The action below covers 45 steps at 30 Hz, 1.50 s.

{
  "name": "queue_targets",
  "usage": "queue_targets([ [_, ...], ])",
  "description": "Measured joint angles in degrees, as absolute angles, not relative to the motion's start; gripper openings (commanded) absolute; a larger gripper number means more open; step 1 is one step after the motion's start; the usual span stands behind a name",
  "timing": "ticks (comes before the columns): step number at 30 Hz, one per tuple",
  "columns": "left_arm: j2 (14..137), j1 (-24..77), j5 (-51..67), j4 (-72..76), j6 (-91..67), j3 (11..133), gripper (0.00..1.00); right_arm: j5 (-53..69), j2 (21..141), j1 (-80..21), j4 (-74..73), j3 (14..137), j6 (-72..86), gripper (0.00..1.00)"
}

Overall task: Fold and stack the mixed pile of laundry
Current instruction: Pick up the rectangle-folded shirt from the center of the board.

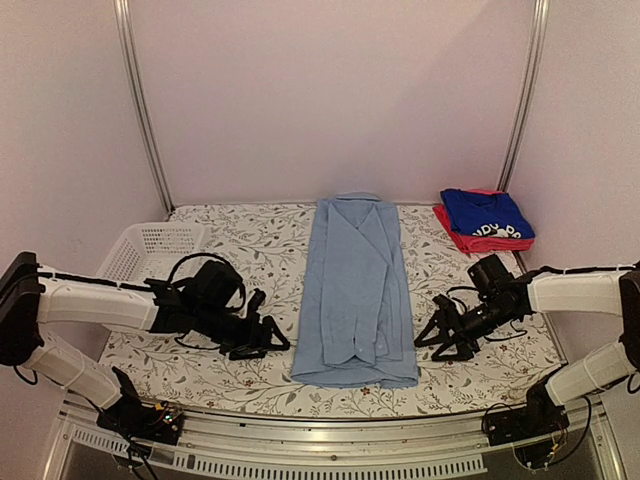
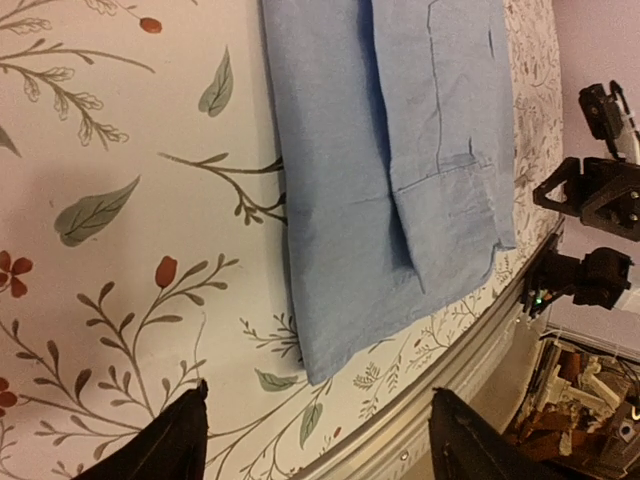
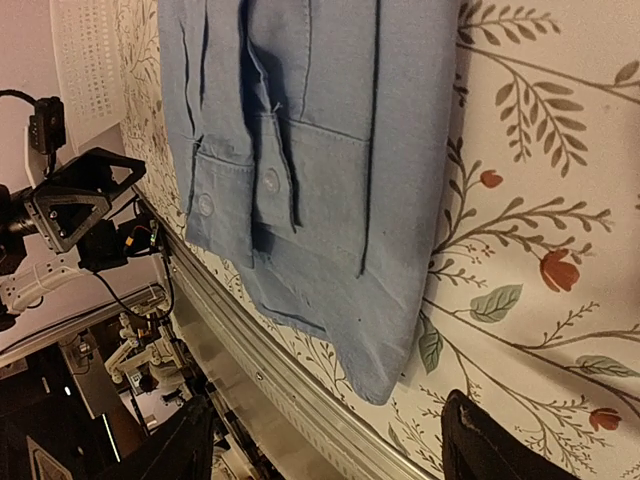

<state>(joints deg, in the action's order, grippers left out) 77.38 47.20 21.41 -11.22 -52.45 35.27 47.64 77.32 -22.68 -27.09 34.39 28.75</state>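
A light-blue collared shirt (image 1: 355,290) lies folded into a long narrow strip down the middle of the table, collar at the far end. Its near left corner (image 2: 330,340) shows in the left wrist view, and its cuffed sleeve and near right corner (image 3: 380,330) in the right wrist view. My left gripper (image 1: 270,338) (image 2: 318,400) hovers just left of that near end, open and empty. On the opposite side my right gripper (image 1: 437,343) (image 3: 328,400) is open too, holding nothing. A folded royal-blue shirt (image 1: 487,213) rests on a folded red-pink one (image 1: 452,232) at the back right.
A white perforated basket (image 1: 150,248) stands at the left, behind my left arm. The floral table cover (image 1: 250,235) ends at a metal front rail (image 1: 330,425), close to the shirt's near hem. Walls and upright posts close in the back and sides.
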Motion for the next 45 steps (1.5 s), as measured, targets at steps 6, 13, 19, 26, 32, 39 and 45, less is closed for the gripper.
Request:
queue_targets([
  [6,84.47,47.35,23.42,-3.18,-55.75,34.48,0.66,47.7,81.01,-24.47,-19.62,29.23,32.86,0.62],
  [13,90.11,47.75,25.17,4.69,-58.35,33.65,0.52,49.74,87.83,-26.5,-11.77,29.39,35.51,0.47],
  [19,95.13,48.99,27.33,11.18,-59.18,34.81,0.44,51.72,90.67,-27.33,-8.08,29.41,36.27,0.39],
  [26,96.77,49.95,28.6,13.78,-59.92,35.03,0.34,53.36,92.44,-27.38,-4.97,28.1,36.47,0.25],
  [32,96.25,50.74,29.34,14.83,-60.51,32.49,0.0,53.84,93.34,-27.4,-4.36,27.2,36.51,0.0],
  [39,92.49,51.37,28.86,11.03,-58.46,33.28,0.0,51.18,89.52,-27.62,-10.15,29.45,35.27,0.0],
  [45,89.6,50.15,27.99,7.33,-55.16,38.44,0.0,49.82,84.75,-25.65,-12.8,34.59,33.58,0.0],
])
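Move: The light blue folded shirt lies between the hands. Its near left corner is about 5 cm right, 2 cm back and 6 cm below the left hand; its near right corner is some 3 cm left, 3 cm back and 6 cm below the right hand. The shirt's middle lies about 26 cm ahead and 17 cm right of the left hand. The white basket stands roughly 22 cm ahead and 37 cm left of the left hand. Both grippers pinch the shirt at its near corners, then lift it: the left hand sinks and slides right, about 5 cm each, while the right sinks some 6 cm, easing slightly left and back. The part-open fingers shut fully on the cloth, then both hands rise about 5 cm and start carrying the hem forward by 2 to 4 cm. ##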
